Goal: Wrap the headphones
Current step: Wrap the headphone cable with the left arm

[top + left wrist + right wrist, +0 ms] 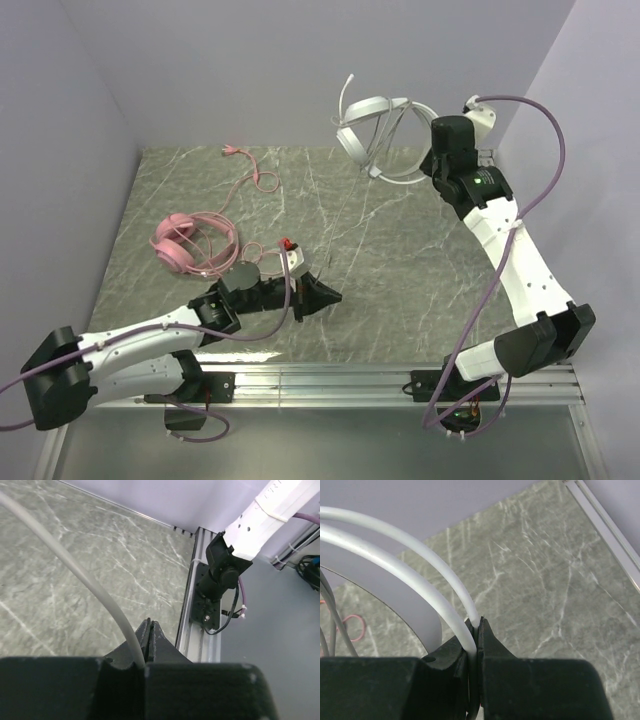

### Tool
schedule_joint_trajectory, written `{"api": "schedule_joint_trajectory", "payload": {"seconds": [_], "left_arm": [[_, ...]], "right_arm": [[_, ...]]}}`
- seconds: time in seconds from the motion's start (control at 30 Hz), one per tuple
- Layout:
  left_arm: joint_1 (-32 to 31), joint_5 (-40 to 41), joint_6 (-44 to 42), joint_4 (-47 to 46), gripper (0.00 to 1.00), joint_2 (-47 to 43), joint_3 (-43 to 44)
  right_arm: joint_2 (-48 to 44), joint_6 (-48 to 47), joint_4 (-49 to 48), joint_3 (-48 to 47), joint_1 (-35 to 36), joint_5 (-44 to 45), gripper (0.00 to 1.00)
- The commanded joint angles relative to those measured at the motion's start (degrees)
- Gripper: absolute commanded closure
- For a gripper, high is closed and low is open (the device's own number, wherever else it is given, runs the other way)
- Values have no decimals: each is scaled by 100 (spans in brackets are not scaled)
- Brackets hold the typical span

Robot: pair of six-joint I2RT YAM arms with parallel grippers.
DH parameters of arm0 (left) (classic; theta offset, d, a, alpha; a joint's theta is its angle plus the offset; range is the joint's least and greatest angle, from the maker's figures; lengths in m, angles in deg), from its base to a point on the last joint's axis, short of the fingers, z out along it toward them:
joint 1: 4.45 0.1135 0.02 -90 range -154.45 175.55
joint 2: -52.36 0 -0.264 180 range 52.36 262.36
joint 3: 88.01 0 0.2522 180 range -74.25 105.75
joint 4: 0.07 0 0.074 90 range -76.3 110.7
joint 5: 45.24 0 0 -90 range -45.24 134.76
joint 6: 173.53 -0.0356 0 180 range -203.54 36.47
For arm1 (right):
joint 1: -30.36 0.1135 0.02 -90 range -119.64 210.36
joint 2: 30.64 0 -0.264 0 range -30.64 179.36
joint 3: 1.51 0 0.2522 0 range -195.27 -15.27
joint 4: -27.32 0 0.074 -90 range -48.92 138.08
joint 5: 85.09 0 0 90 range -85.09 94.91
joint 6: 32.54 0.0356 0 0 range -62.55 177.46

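My right gripper (428, 168) holds the white-grey headphones (375, 130) in the air at the back right of the table. In the right wrist view its jaws (478, 624) are shut on the two thin white headband wires (420, 575). The headset's thin cord (352, 215) hangs down toward my left gripper (333, 295), low over the table's middle. The left wrist view shows that gripper (150, 625) shut, with the grey cord (85, 575) pinched at the base of its fingers. The pink headphones (190, 245) lie on the table at the left, their pink cord (255, 180) trailing toward the back.
The marble tabletop (420, 270) is walled by lilac panels at the back and sides. An aluminium rail (330, 380) runs along the near edge with both arm bases; the right arm's base (220, 575) shows in the left wrist view. The pink cord (352, 627) shows faintly in the right wrist view.
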Motion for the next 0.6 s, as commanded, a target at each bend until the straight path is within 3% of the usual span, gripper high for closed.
{"api": "schedule_joint_trajectory", "payload": {"seconds": [0.0,0.23,0.57], "left_arm": [[-22,296,-378,729,98,-418,389],[-30,551,-773,1776,100,-735,1118],[-22,789,-1090,2216,99,-726,1671]], "right_arm": [[-101,241,-623,160,-44,402,100],[-57,179,-632,591,-44,605,100],[-128,188,-720,1233,-44,772,100]]}}
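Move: The white headphones, held in the right hand with cable strands wound round them, are centred about 4 cm ahead of that hand, 8 cm to its left and slightly above it. From the left hand, which has the cable at its fingertips, they are some 31 cm ahead, 12 cm to the right and 12 cm higher. The pink headphones lie on the table about 22 cm ahead of the left hand, 35 cm to its left and 20 cm below; their loose cable loop is nearer, roughly 17 cm ahead, 19 cm left and 22 cm below. The right hand keeps its pinch on the white headband and lowers the headphones about 8 cm, drifting slightly left-to-right and back as its fingers tip some 10 degrees farther down. Meanwhile the left hand, fingers still nearly shut on the cable, rises about 5 cm towards the headphones' height with a little forward and left travel, turning slightly counter-clockwise, the climb levelling off at the end. ##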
